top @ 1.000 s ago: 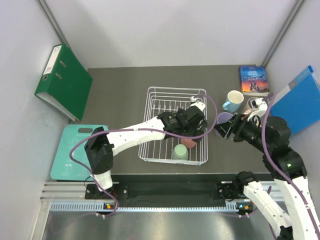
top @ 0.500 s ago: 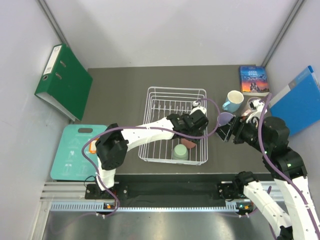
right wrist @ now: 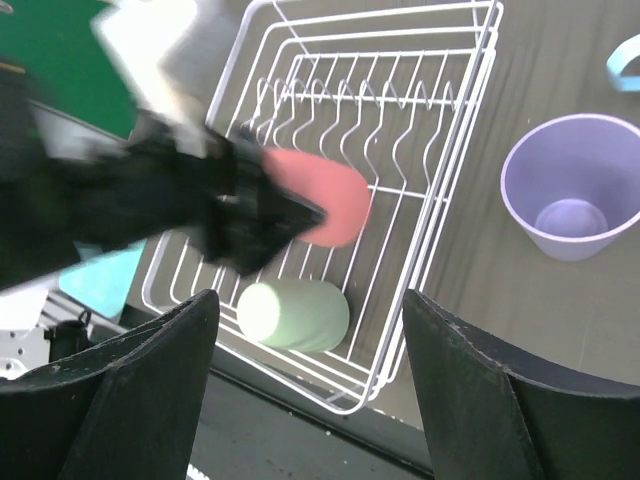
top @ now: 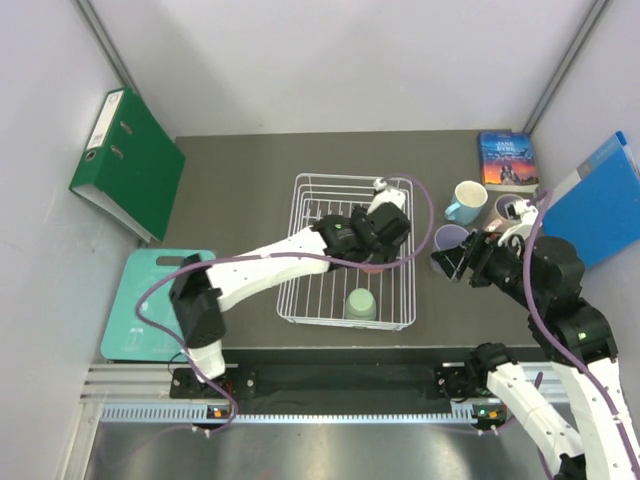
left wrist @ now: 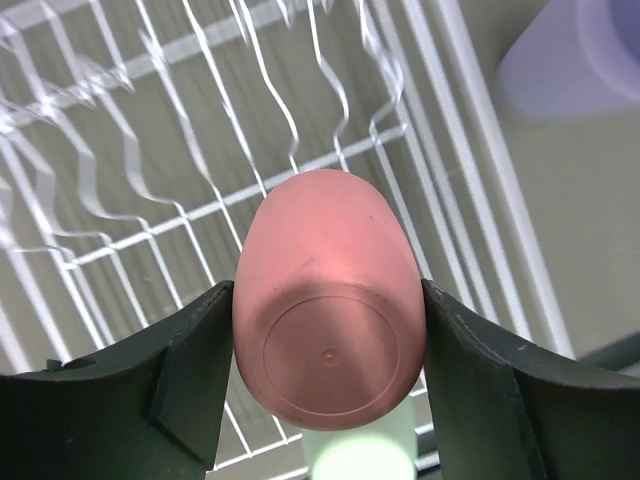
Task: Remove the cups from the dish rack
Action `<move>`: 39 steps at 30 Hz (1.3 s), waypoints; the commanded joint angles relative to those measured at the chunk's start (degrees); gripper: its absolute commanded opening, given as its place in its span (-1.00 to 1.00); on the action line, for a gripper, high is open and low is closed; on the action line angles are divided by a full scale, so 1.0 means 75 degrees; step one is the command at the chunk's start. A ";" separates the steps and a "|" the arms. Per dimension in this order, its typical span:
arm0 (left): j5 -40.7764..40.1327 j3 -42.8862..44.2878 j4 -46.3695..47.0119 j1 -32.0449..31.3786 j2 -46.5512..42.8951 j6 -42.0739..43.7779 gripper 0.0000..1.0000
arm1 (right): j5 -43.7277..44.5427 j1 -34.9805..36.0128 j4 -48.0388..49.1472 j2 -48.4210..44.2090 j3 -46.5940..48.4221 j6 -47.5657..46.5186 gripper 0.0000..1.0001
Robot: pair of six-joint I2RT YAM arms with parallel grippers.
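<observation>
My left gripper (left wrist: 328,290) is shut on a pink cup (left wrist: 330,340), a finger against each side, its base toward the camera. The cup hangs above the white wire dish rack (left wrist: 200,210). In the right wrist view the pink cup (right wrist: 330,205) is over the rack's right half. A sage green cup (top: 360,303) stands mouth down inside the rack, toward its front. A lavender cup (top: 449,240) and a light blue cup (top: 465,200) stand upright on the table right of the rack. My right gripper (top: 452,262) hovers open and empty beside the lavender cup.
A green binder (top: 128,160) leans against the left wall. A teal board (top: 155,300) lies at the front left. A book (top: 507,158) lies at the back right, with a blue binder (top: 600,200) propped beside it. The left arm spans the rack.
The left gripper closed on the pink cup and raised it off the rack floor, shifting slightly toward the back. The right arm barely moved.
</observation>
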 commanded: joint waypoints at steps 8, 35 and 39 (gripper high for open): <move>0.2427 -0.1785 0.2487 0.1096 -0.4847 -0.1400 -1.00 | 0.0326 0.0051 0.1348 -0.0257 -0.0295 0.1690 0.45; 0.7450 -0.6348 0.9628 0.2577 -0.5885 -0.5855 -1.00 | -0.3037 0.0355 0.6528 0.0198 -0.1444 0.4447 0.40; 0.7344 -0.6348 0.9605 0.2331 -0.5685 -0.5715 -1.00 | -0.2896 0.0730 0.6786 0.0596 -0.1374 0.4447 0.38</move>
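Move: The left hand already holds the pink cup over the rack; the right gripper lies some 15 cm to its right, 8 cm back and 12 cm above. The green cup stands about 8 cm back, 2 cm left and 12 cm below the left hand. From the right hand, the pink cup is roughly 15 cm left, 9 cm ahead and 14 cm below, and the standing purple cup about 12 cm ahead, 1 cm right and 23 cm below. Fast upward goes the left hand, keeping its grip on the pink cup, some 20 cm up, then drawing back about 10 cm and ending a little left, while its wrist rolls about 80 degrees so the fingers point at the right gripper. The right hand rises and shifts left, swinging its still-open fingers round to the cup's mouth and coming close to the rim. ##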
